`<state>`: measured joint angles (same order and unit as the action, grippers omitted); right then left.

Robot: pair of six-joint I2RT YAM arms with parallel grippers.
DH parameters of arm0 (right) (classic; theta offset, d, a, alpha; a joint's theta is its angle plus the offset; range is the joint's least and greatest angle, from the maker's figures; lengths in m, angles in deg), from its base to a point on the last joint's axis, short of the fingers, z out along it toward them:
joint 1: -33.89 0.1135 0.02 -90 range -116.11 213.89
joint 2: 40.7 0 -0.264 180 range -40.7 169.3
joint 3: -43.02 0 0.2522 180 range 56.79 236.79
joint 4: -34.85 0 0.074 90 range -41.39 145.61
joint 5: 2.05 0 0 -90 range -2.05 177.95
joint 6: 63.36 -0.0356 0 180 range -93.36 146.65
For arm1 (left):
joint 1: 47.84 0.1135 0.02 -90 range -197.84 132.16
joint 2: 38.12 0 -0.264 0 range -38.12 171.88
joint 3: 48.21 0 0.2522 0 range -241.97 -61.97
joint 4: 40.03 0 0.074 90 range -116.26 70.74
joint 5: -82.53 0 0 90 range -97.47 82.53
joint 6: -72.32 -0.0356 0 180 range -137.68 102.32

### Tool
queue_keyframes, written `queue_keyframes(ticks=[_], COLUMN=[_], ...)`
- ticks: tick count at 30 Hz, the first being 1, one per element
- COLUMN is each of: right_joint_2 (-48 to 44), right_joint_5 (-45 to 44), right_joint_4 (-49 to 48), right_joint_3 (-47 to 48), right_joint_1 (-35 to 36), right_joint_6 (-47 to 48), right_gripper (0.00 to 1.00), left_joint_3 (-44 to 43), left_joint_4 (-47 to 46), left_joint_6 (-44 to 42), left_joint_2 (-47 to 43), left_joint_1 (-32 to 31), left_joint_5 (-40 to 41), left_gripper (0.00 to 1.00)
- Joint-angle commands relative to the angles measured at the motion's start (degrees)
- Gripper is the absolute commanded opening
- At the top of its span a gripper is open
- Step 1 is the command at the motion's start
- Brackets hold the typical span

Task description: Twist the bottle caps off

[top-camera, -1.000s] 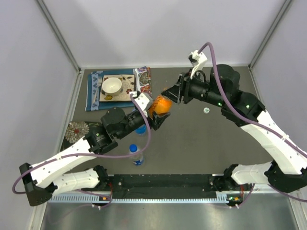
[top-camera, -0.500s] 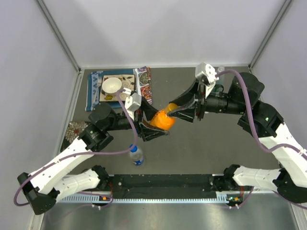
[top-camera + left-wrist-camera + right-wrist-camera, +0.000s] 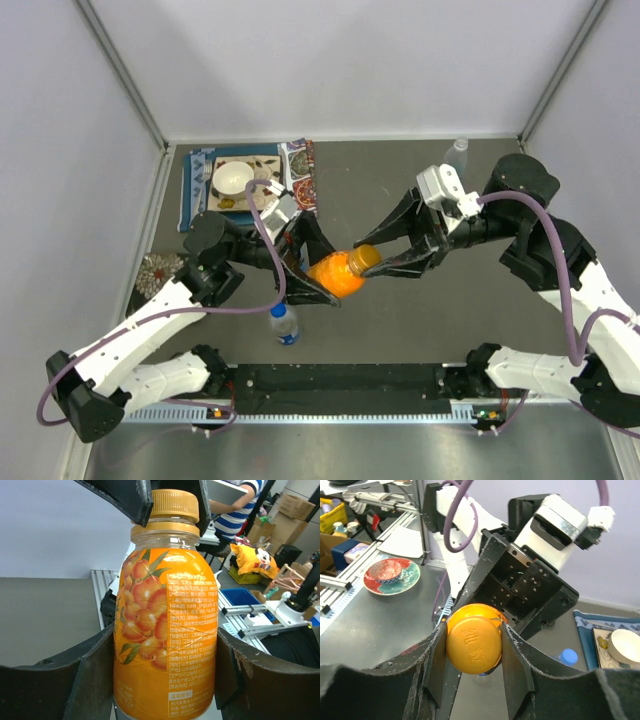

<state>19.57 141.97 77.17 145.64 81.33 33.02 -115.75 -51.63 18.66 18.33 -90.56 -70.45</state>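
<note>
The short orange bottle (image 3: pixel 335 278) hangs in the air above the table, tilted with its neck toward the right. My left gripper (image 3: pixel 320 270) is shut on its body, its pads pressed on both sides of the label (image 3: pixel 167 630). The orange cap (image 3: pixel 366 257) sits on the neck, and my right gripper (image 3: pixel 370 259) is shut on it. Seen end-on in the right wrist view, the cap (image 3: pixel 473 639) fills the gap between the two fingers. A clear bottle with a blue cap (image 3: pixel 284 322) stands near the front. Another clear bottle (image 3: pixel 457 152) stands at the back right.
A patterned placemat (image 3: pixel 200 195) with a white bowl (image 3: pixel 233 178) lies at the back left. A decorated plate (image 3: pixel 160 272) sits by the left edge. The arm bases and a black rail (image 3: pixel 340 378) line the near edge.
Both arms have carried the orange bottle toward the near side and a little right. It now lies flatter, with the right gripper on its cap from the right.
</note>
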Motion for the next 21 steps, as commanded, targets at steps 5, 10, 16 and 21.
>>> queue_keyframes(ticks=[5,10,16,21], right_joint_2=[-2.35,-3.67,-4.64,-5.51], right_joint_5=[17.27,11.9,10.67,-3.49], right_joint_4=[2.29,2.38,2.82,1.51], right_joint_3=[-0.53,2.63,4.04,2.72], right_joint_1=[0.46,0.37,0.37,0.37], right_joint_6=[0.48,-0.04,-0.39,-0.83], right_gripper=[0.0,0.0,0.0,0.0], left_joint_3=[-0.71,-1.5,-1.42,-1.5], left_joint_4=[-6.28,0.22,2.07,4.0], left_joint_6=[2.69,-2.84,-4.52,-6.7], left_joint_2=[0.95,0.95,1.12,0.68], left_joint_1=[1.76,1.68,1.76,1.76], left_joint_5=[0.75,2.33,3.56,5.58], left_gripper=[0.36,0.36,0.35,0.35])
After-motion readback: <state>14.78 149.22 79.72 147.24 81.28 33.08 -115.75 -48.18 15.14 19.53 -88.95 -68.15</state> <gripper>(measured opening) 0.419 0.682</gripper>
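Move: The right fingertips already pinch the orange cap on the orange bottle, whose middle lies about 4 cm left, 1 cm back and 6 cm below them. The left hand already grips that bottle's body; the cap is some 4 cm right of it, 1 cm ahead and 6 cm up. From the left hand the small blue-capped bottle stands about 11 cm left and 3 cm ahead, roughly 34 cm down. Right hand draws the still-pinched cap back, right and slightly up, some 6 cm; left, gripping bottle, edges forward. ##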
